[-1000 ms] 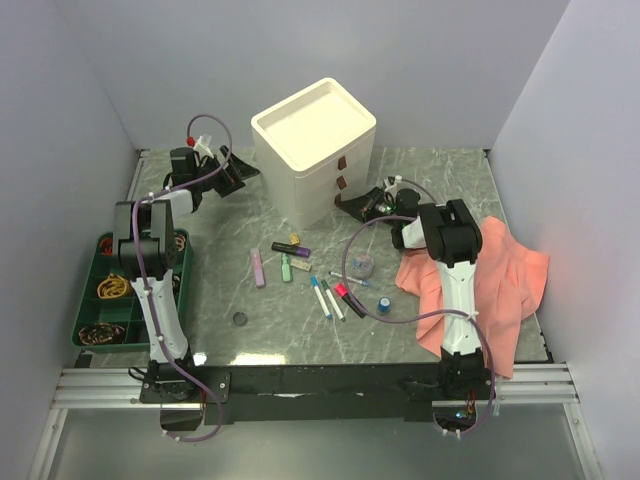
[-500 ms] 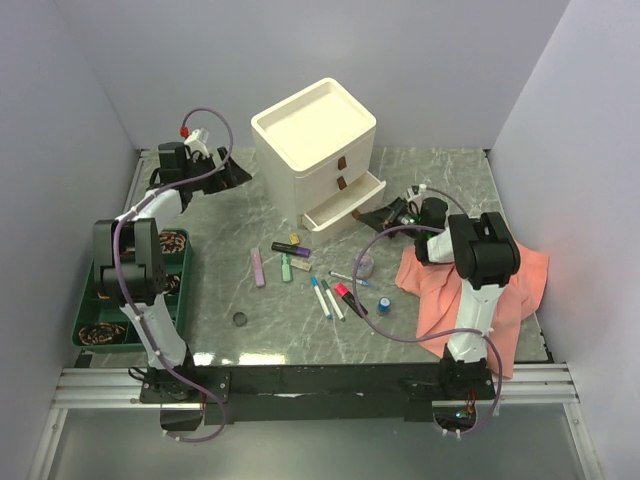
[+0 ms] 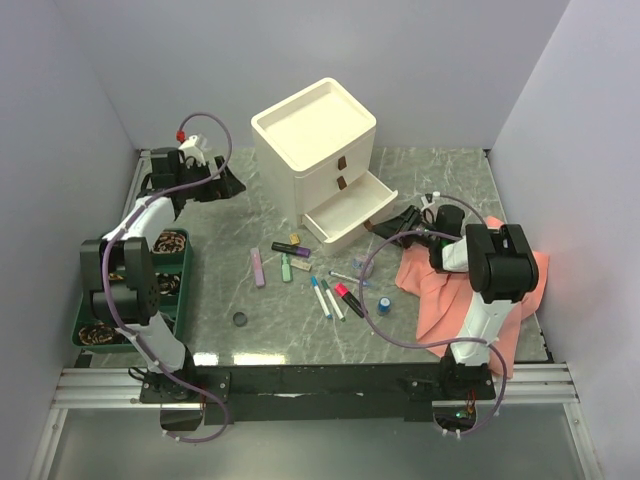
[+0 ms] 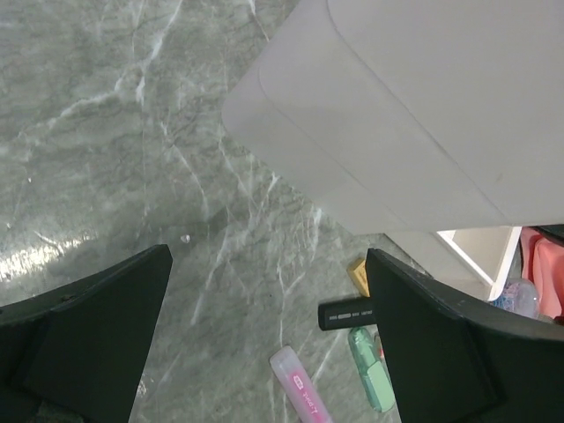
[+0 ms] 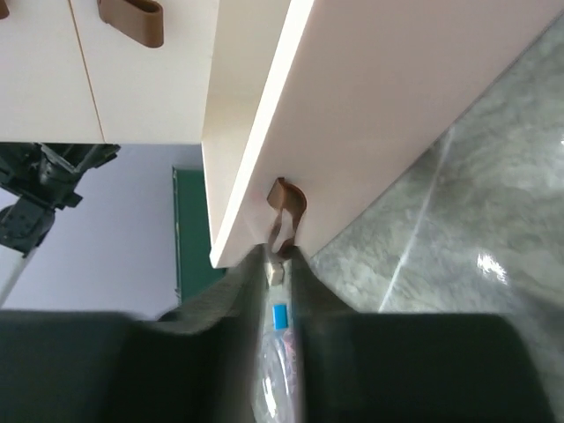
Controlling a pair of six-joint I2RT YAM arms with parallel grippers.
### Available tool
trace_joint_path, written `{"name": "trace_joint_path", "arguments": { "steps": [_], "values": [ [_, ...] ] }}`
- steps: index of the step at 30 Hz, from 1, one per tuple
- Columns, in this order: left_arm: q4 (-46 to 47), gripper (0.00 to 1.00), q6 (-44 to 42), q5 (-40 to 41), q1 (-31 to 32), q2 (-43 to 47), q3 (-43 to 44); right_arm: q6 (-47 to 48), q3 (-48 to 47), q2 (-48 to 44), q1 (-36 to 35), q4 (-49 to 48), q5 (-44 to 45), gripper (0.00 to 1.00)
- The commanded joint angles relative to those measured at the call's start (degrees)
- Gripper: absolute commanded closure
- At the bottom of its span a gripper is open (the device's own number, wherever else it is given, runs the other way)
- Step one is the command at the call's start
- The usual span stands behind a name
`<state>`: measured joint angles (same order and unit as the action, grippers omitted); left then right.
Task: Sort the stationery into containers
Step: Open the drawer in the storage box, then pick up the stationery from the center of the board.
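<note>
The cream drawer box [image 3: 315, 150] stands at the back centre, its bottom drawer [image 3: 350, 212] pulled out toward the right. My right gripper [image 3: 386, 224] is at that drawer's front. In the right wrist view its jaws [image 5: 280, 256] are almost together, with the brown pull tab [image 5: 287, 211] pinched at their tips. The stationery lies loose in front: a dark highlighter [image 3: 290, 248], a lilac one [image 3: 259, 267], a green one [image 3: 286, 266], two pens [image 3: 326, 297], a red-and-black marker [image 3: 348, 298], a tape roll [image 3: 361, 266], a blue-capped vial [image 3: 384, 304] and a dark disc [image 3: 239, 319]. My left gripper [image 3: 218, 182] hangs open and empty [image 4: 267, 264], left of the box.
A green tray [image 3: 88, 300] of rubber bands sits at the left edge under my left arm. A salmon-pink cloth [image 3: 510, 275] lies at the right under my right arm. Walls close in the back and both sides.
My right gripper has drawn the bottom drawer out toward the right by its tab. My left arm has pulled back toward the left wall, still open.
</note>
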<state>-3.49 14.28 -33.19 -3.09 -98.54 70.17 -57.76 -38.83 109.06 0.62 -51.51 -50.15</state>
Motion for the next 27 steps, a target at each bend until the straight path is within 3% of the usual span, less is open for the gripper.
{"name": "trace_joint_path", "arguments": {
  "steps": [1,3,6,9,11,14,17,18,19,23,27],
  "values": [
    [-1.0,0.01,-2.3,1.0,-0.2,3.4,-1.4,7.6,-2.6,-5.1,1.0,6.1,-2.4,0.65],
    [-2.2,0.01,-2.3,2.1,-0.2,5.4,-2.1,11.9,-5.1,-6.5,1.0,13.7,-3.5,0.53],
    [-4.1,0.01,-3.5,1.7,0.1,9.2,-5.6,20.9,-8.9,-10.3,1.3,27.7,-3.7,0.46],
    [-7.4,0.01,-6.9,5.4,2.7,12.8,-9.1,32.9,-11.8,-14.6,1.4,42.2,-2.4,0.44],
    [-9.1,0.01,-8.1,8.9,7.7,16.3,-12.0,40.4,-12.2,-18.3,1.3,49.4,-0.5,0.41],
    [-11.2,0.02,-7.1,12.3,11.3,20.0,-15.2,48.0,-12.8,-23.4,0.5,56.2,2.8,0.41],
    [-12.4,0.13,-4.2,16.7,13.3,21.2,-18.0,52.9,-12.2,-28.0,-0.1,59.1,7.8,0.41],
    [-13.0,0.23,-3.2,17.5,13.6,20.9,-18.4,53.4,-11.3,-30.2,-0.1,59.0,9.2,0.41],
    [-13.3,0.26,-1.9,18.8,14.7,20.7,-18.8,53.6,-10.7,-31.2,0.0,58.7,10.2,0.41],
    [-15.8,0.33,4.2,28.2,19.0,18.0,-18.1,52.0,-8.6,-36.0,-0.4,57.9,14.9,0.41],
    [-16.2,0.35,7.0,32.0,25.5,15.1,-16.2,53.1,-7.1,-40.5,-2.6,58.7,21.5,0.42]
  ]
}}
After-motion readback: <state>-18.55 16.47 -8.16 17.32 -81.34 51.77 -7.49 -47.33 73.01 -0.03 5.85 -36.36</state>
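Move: The right hand's fingertips are at the lower drawer's leather handle, 1 cm ahead and 2 cm left; the clear jar lies 7 cm back, 3 cm left and 6 cm below. For the empty left hand, the pink tube is some 17 cm back, 5 cm right and 15 cm lower. From that tube, the green bottle lies about 7 cm right and level with it; the black-purple marker is 8 cm right and 4 cm farther out. Upward by about 9 cm, drifting back and right, the right hand spreads its fingers, comes free of the drawer handle and rolls some 40 degrees as its tips dip. Meanwhile the left hand sweeps back about 14 cm, also right and, mostly late, down towards the pink tube, tipping downward and narrowing its wide-open fingers to about two thirds, touching nothing. ##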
